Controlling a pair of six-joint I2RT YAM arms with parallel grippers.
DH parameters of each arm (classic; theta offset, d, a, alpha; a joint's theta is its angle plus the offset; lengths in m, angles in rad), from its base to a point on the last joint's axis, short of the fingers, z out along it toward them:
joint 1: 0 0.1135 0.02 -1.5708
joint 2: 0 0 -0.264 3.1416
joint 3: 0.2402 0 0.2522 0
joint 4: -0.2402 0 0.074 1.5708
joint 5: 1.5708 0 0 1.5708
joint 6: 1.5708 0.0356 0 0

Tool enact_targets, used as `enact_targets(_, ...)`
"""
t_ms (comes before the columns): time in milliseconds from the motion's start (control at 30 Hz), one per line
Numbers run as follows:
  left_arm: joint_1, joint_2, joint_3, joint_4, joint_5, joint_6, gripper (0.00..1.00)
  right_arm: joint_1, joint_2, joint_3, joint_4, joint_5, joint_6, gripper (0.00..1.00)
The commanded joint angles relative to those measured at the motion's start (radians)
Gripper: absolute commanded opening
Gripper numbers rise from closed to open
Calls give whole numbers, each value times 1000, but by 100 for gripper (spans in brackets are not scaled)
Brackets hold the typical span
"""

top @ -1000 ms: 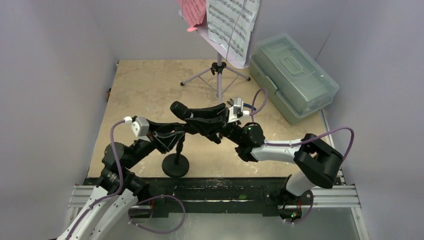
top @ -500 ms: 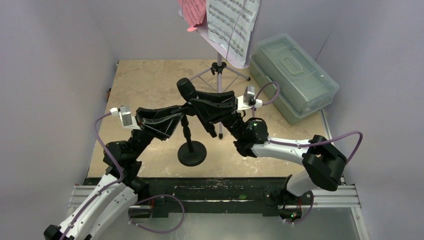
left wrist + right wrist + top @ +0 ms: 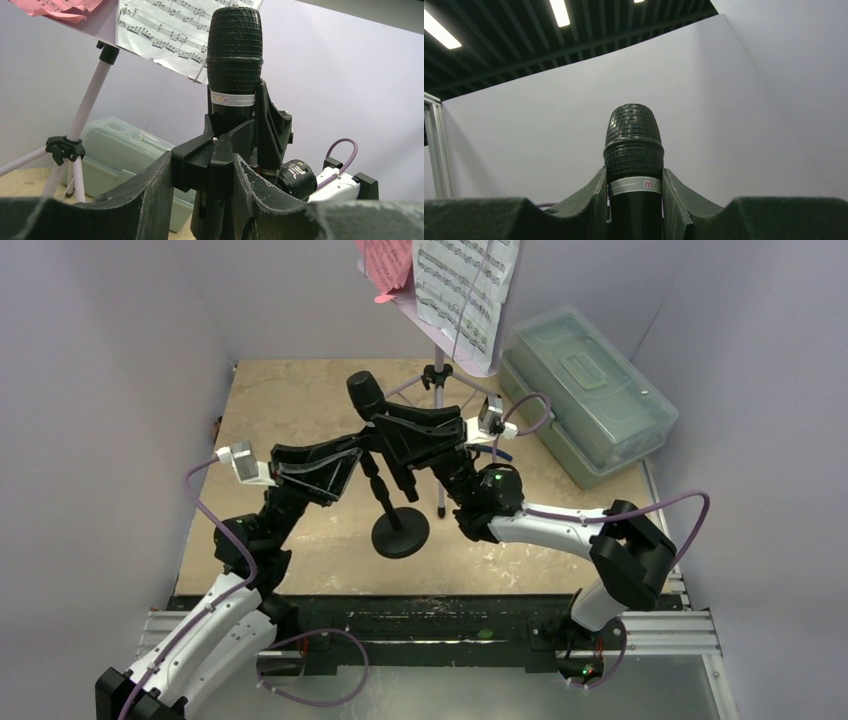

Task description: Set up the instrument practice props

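The black microphone (image 3: 365, 395) sits in the clip of the short black mic stand (image 3: 400, 532), whose post leans and whose round base is near the table's middle; whether the base touches the table I cannot tell. My left gripper (image 3: 362, 455) is shut on the mic stand's clip (image 3: 215, 160). From the other side, my right gripper (image 3: 388, 430) is shut on the microphone's body (image 3: 633, 145) just under its head. The lavender music stand (image 3: 437, 390) is upright at the back, carrying a white music sheet (image 3: 465, 290) and a pink one (image 3: 385, 265).
A clear lidded plastic box (image 3: 585, 390) lies at the back right, close to the music stand's legs. Lavender walls close in the left, back and right sides. The black rail (image 3: 440, 625) runs along the near edge.
Both arms have lifted the microphone and mic stand together higher. The stand's base moved with them. Both grips are unchanged.
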Motion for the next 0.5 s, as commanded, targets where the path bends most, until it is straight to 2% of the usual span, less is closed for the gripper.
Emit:
enact_targets(0, -31, -9, 32, 228, 169, -86, 0, 49, 84, 17, 224, -61, -46, 0)
enact_targets(133, -31, 7, 34, 262, 195, -109, 0, 50, 85, 15, 200, -68, -65, 0)
enact_targets(167, -30, 8, 35, 264, 198, -110, 0, 50, 80, 9, 195, -67, -69, 8)
enact_targets(267, -31, -25, 23, 208, 165, -68, 0, 49, 33, -51, 210, -57, -82, 49)
enact_targets(400, -31, -95, 16, 84, 93, 25, 0, 33, -105, -158, 67, -13, -121, 75)
enact_targets(433, -31, -103, 15, 72, 83, 38, 0, 31, -140, -172, 4, -12, -129, 89)
enact_targets(467, -31, -106, 13, 71, 75, 44, 0, 28, -180, -190, -51, -12, -146, 98)
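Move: The microphone already sits in the stand's clip, gripped by the right fingers just below its band. Its middle is about 4 cm below the right hand, 2 cm back and 1 cm right; the clip is some 2 cm left of that hand, 1 cm back and 4 cm down. The left hand holds this clip, with the microphone's middle about 4 cm to its right, level ahead and in height. From the left hand, the stand's base hangs roughly 20 cm below, 9 cm back and 5 cm right. Hold both hands nearly still at first, rising barely 1 cm, then open the right fingers wide around the microphone and sink the right hand about 4 cm from there, easing back some 2 cm. Keep the left fingers shut on the clip and, as the right hand releases, draw the stand back about 2 cm towards the base. ##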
